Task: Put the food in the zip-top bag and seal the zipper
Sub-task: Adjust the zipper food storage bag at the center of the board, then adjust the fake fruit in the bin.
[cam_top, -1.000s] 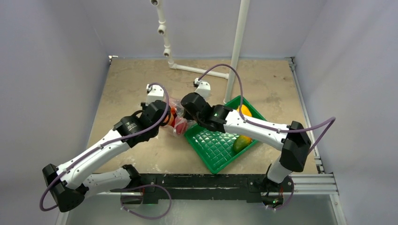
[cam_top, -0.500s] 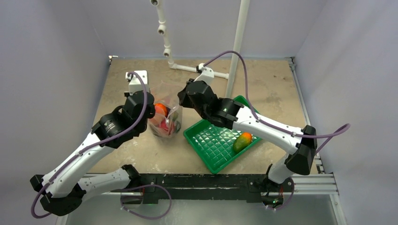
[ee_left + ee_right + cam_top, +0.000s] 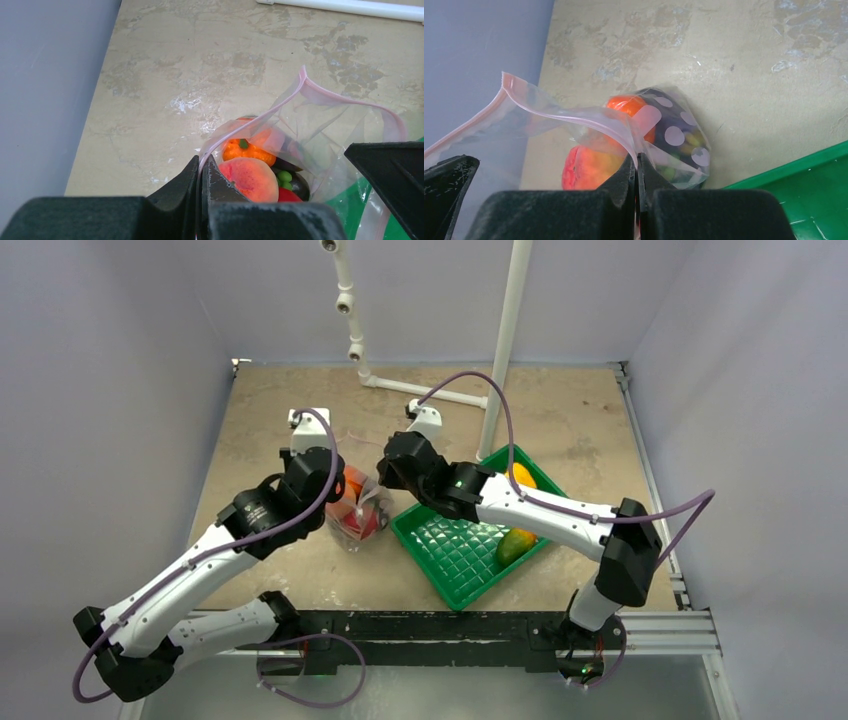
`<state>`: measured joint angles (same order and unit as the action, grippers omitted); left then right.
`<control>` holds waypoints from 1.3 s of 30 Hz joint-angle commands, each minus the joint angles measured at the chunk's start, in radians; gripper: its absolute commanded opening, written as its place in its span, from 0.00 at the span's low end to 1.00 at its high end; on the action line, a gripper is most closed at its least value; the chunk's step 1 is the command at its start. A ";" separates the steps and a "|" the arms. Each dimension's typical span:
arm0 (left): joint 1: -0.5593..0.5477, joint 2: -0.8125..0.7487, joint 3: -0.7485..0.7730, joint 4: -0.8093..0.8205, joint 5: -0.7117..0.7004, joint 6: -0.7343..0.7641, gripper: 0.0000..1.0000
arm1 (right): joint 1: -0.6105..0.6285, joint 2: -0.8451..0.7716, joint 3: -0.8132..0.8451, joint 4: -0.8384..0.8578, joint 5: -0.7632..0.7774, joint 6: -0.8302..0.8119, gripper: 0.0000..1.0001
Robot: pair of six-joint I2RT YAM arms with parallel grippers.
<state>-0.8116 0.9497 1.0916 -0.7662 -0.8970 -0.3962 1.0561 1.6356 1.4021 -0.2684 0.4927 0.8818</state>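
Note:
The zip-top bag [image 3: 357, 518] hangs upright between my two grippers, left of the tray. My left gripper [image 3: 202, 164] is shut on the left end of the bag's mouth, and my right gripper [image 3: 638, 161] is shut on the right end. The pink zipper [image 3: 345, 99] loops open between them. Inside the bag lies food: a peach [image 3: 251, 178], an orange fruit [image 3: 244, 150], a dark polka-dotted pouch [image 3: 674, 131] and a red tomato [image 3: 288, 196]. A green-orange mango [image 3: 515, 544] and a yellow-orange piece [image 3: 522, 475] lie in the tray.
The green ribbed tray [image 3: 455, 550] sits at an angle right of the bag. A white upright pole [image 3: 505, 350] and a white pipe [image 3: 420, 388] stand at the back. Grey walls close in both sides.
Both grippers have come nearer and closer together with the bag, so its mouth is narrower than half a second ago. A second ago they were closer still.

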 commanded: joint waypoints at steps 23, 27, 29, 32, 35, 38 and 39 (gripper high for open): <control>0.012 -0.094 -0.135 0.163 0.146 0.077 0.00 | -0.004 -0.201 -0.036 -0.264 0.158 0.119 0.62; 0.013 -0.093 -0.136 0.160 0.154 0.077 0.00 | -0.044 -0.215 -0.068 -0.357 0.204 0.157 0.66; 0.012 -0.098 -0.137 0.163 0.165 0.078 0.00 | -0.079 -0.221 -0.092 -0.385 0.213 0.163 0.67; 0.012 -0.105 -0.141 0.168 0.181 0.081 0.00 | -0.134 -0.232 -0.140 -0.397 0.217 0.147 0.67; 0.012 -0.109 -0.143 0.171 0.188 0.083 0.00 | -0.179 -0.240 -0.185 -0.391 0.212 0.123 0.67; 0.013 -0.112 -0.143 0.172 0.193 0.085 0.00 | -0.210 -0.235 -0.214 -0.393 0.189 0.112 0.69; 0.013 -0.113 -0.143 0.171 0.194 0.085 0.00 | -0.215 -0.232 -0.224 -0.394 0.180 0.112 0.69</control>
<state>-0.8051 0.8524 0.9524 -0.6296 -0.7197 -0.3260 0.8612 1.4326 1.2022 -0.6426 0.6636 1.0054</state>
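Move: The right hand, pinching the bag's rim, has the green tray's middle roughly 18 cm to its right, level fore and aft and 20 cm below. The yellow pepper lies about 26 cm right and 9 cm ahead, the mango 25 cm right and 5 cm back; the bagged food sits some 6 cm left and 3 cm ahead, 15 cm down. From the left hand, also pinching the rim, the tray is about 31 cm right and 3 cm ahead. Up first, about 4 cm, as its fingers spread and let go of the bag's rim, the right hand then swings some 17 cm to the right and descends over the tray, fingers well open and turning clockwise. The left hand keeps its pinch on the rim while easing slightly right and down and turning a little clockwise. ##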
